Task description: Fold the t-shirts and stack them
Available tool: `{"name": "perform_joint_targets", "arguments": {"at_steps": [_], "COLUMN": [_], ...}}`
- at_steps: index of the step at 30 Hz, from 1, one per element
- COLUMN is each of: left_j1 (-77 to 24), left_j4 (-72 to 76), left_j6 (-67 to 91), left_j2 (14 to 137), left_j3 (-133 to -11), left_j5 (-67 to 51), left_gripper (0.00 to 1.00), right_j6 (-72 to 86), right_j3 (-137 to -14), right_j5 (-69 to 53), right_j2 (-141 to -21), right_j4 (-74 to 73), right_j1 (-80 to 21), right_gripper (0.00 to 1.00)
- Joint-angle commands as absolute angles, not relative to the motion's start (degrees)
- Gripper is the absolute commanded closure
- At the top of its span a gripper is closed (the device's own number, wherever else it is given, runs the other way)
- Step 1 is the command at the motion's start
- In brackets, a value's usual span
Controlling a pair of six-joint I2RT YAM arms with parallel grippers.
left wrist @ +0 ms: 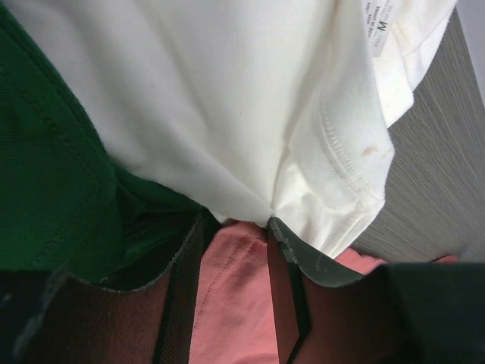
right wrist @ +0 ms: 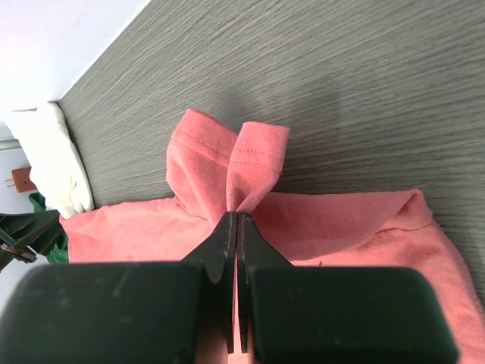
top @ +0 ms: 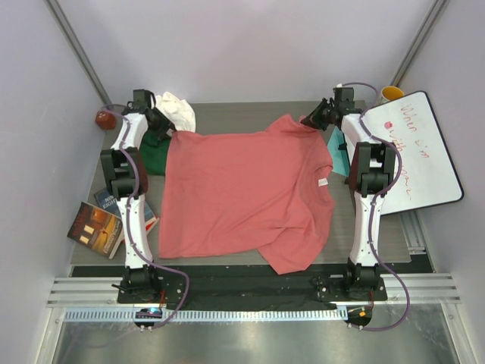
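Observation:
A salmon-pink t-shirt lies spread across the table, one sleeve hanging over the near edge. My right gripper is shut on a bunched far-right corner of it, and the cloth fans out beyond the fingertips. At the shirt's far-left corner, my left gripper has its jaws apart, with pink cloth lying between the fingers. A dark green t-shirt lies crumpled right beside that gripper. A cream-white t-shirt lies partly on top of the green one.
Glossy books lie stacked at the table's left edge. A whiteboard with red writing leans at the right, a yellow cup behind it. A teal object sits by the right arm. A small red-brown object is at the far left.

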State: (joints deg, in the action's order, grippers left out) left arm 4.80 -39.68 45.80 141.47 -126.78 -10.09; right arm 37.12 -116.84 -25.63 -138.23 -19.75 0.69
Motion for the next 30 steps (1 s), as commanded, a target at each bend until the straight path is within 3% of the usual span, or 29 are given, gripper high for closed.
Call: {"name": "perform_joint_targets", "arguments": {"at_steps": [1,7,10,11,17,30], "left_j1": [5.45,5.54,5.54,5.54,5.54,5.54], "left_j4": [-39.11,-37.97,-37.88,-37.79,-37.79,-37.0], "left_j6": [44.38,45.26,45.26,45.26,45.26,45.26], "left_j2": [139.13,139.57,139.57,139.57,138.78,135.97], "left_j3": [-126.21,-126.65,-126.48,-126.47,-126.04,-127.09], "left_j5": [-9.75,-11.51,-11.6,-11.6,-11.69,-11.43], "left_gripper": [0.59,0.69,0.79,0.87,1.0,1.0], "right_j6": [35.77,35.95,35.86,35.95,36.12,33.93], "right_j3": [-117.33,-117.42,-117.16,-116.98,-116.72,-121.99], "right_j5": [-26.19,-26.02,-26.02,-26.1,-26.02,-25.4], "right_j2": [-133.59,-133.68,-133.77,-133.86,-133.95,-135.18], "right_j4": [-18.98,-19.07,-18.98,-18.98,-18.98,-19.77], "right_j1": [0.26,0.26,0.35,0.35,0.35,0.35], "right_gripper": [0.99,0.99,0.99,0.99,0.99,0.99]}}
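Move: The left gripper, partly open, has the red t-shirt's left corner about 1 cm below its fingertips. The white t-shirt lies roughly 7 cm ahead of that corner, and the green t-shirt about 7 cm back and 6 cm to the left of the hand. The right gripper already pinches the red t-shirt's right corner between its fingers; the left corner lies some 50 cm to its left and 4 cm back. Keep the left gripper in place, pointing steeply down and forward at the red t-shirt's left corner beside the white t-shirt's edge, and bring its fingers from about two-fifths open to fully shut on that corner, without turning the wrist. Hold the right gripper still and closed, keeping its pinch on the right corner. ##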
